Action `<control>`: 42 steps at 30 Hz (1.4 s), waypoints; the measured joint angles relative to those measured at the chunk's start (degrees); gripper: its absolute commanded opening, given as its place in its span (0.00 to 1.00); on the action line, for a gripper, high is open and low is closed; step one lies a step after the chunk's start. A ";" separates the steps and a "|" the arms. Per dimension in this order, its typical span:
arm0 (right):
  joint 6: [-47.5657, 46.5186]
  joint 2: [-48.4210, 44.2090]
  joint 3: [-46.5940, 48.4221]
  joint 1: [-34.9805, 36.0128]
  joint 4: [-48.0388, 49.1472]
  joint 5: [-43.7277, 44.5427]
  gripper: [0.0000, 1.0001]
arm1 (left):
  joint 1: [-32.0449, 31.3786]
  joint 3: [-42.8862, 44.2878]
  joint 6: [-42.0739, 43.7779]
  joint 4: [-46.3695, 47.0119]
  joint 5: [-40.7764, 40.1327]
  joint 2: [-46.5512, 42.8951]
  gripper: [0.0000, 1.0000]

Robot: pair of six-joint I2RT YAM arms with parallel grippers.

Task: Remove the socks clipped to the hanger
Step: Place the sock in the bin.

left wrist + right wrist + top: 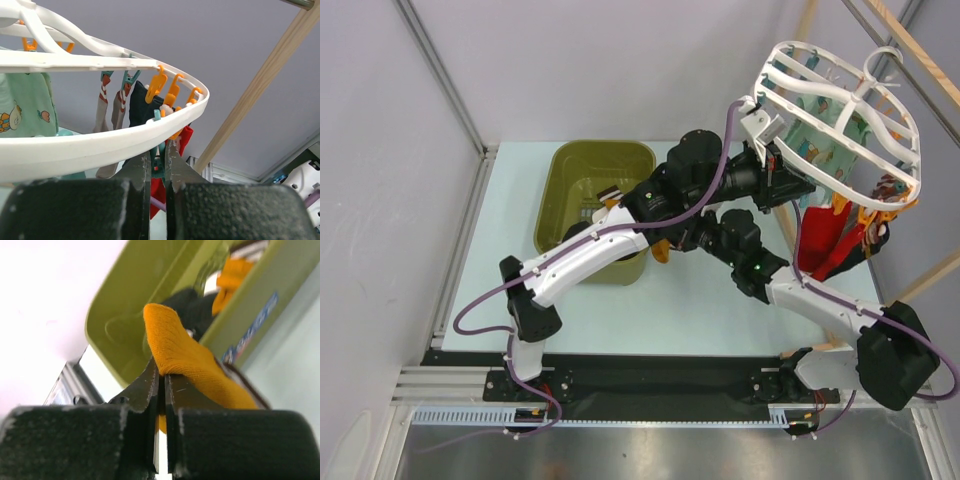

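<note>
The white oval hanger hangs at the back right. Its rim crosses the left wrist view. Clipped under it are a mint bear-print cloth, a striped pair, a black sock and red socks. My left gripper sits just below the rim, shut on a teal peg. My right gripper is shut on a mustard-orange sock, held at the rim of the olive tub, on the right of it in the top view.
The olive tub stands at the back left with another orange sock and a dark one inside. Wooden rack bars run past the hanger on the right. Both forearms cross mid-table.
</note>
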 measured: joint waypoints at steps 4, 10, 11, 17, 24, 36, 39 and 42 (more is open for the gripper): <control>-2.45 3.28 3.10 -0.22 4.87 1.36 0.00 | 0.04 0.00 -0.48 0.20 0.00 0.00 0.00; -3.63 10.38 9.97 -0.09 14.10 -0.31 0.00 | 0.04 -0.02 -1.49 1.14 0.07 0.00 0.00; -3.63 11.74 11.32 0.09 15.26 -0.98 0.00 | 0.04 -0.02 -1.51 1.31 0.07 0.00 0.00; -2.67 20.81 19.91 1.79 18.10 -6.88 0.05 | 0.04 0.00 -1.64 1.68 0.15 0.00 0.00; -1.33 25.27 23.91 3.32 8.37 -5.66 0.62 | 0.07 -0.02 -1.51 1.64 0.35 0.00 0.00; -5.35 21.57 25.53 3.34 -8.52 -1.05 0.92 | 0.11 -0.02 -1.42 1.62 0.33 0.00 0.00; -7.19 21.64 28.24 3.82 -13.33 0.07 0.91 | 0.11 -0.02 -1.44 1.60 0.33 0.00 0.00; -8.46 21.86 30.18 4.07 -16.57 0.76 0.90 | 0.11 -0.07 -1.38 1.57 -0.09 0.00 0.00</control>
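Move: The bin's middle is about 12 cm ahead of my right hand, 17 cm to its left and 15 cm below; the hand already carries the mustard sock just outside the bin's right wall. In the bin, another mustard sock lies some 16 cm ahead and 14 cm left of that hand, a black one 8 cm ahead and 22 cm left, both lower. From my left hand at the hanger, the bin's middle is roughly 17 cm ahead, 42 cm left and far below. I swing the mustard sock over the bin's right wall in an arc with my right hand, forward and left, rising some 8 cm and tipping the fingers up, then sinking almost to the starting height while they tip level again and open wide, about 5 cm ahead and 8 cm left of the start. My left hand stays shut on the teal clip at the hanger's rim. ##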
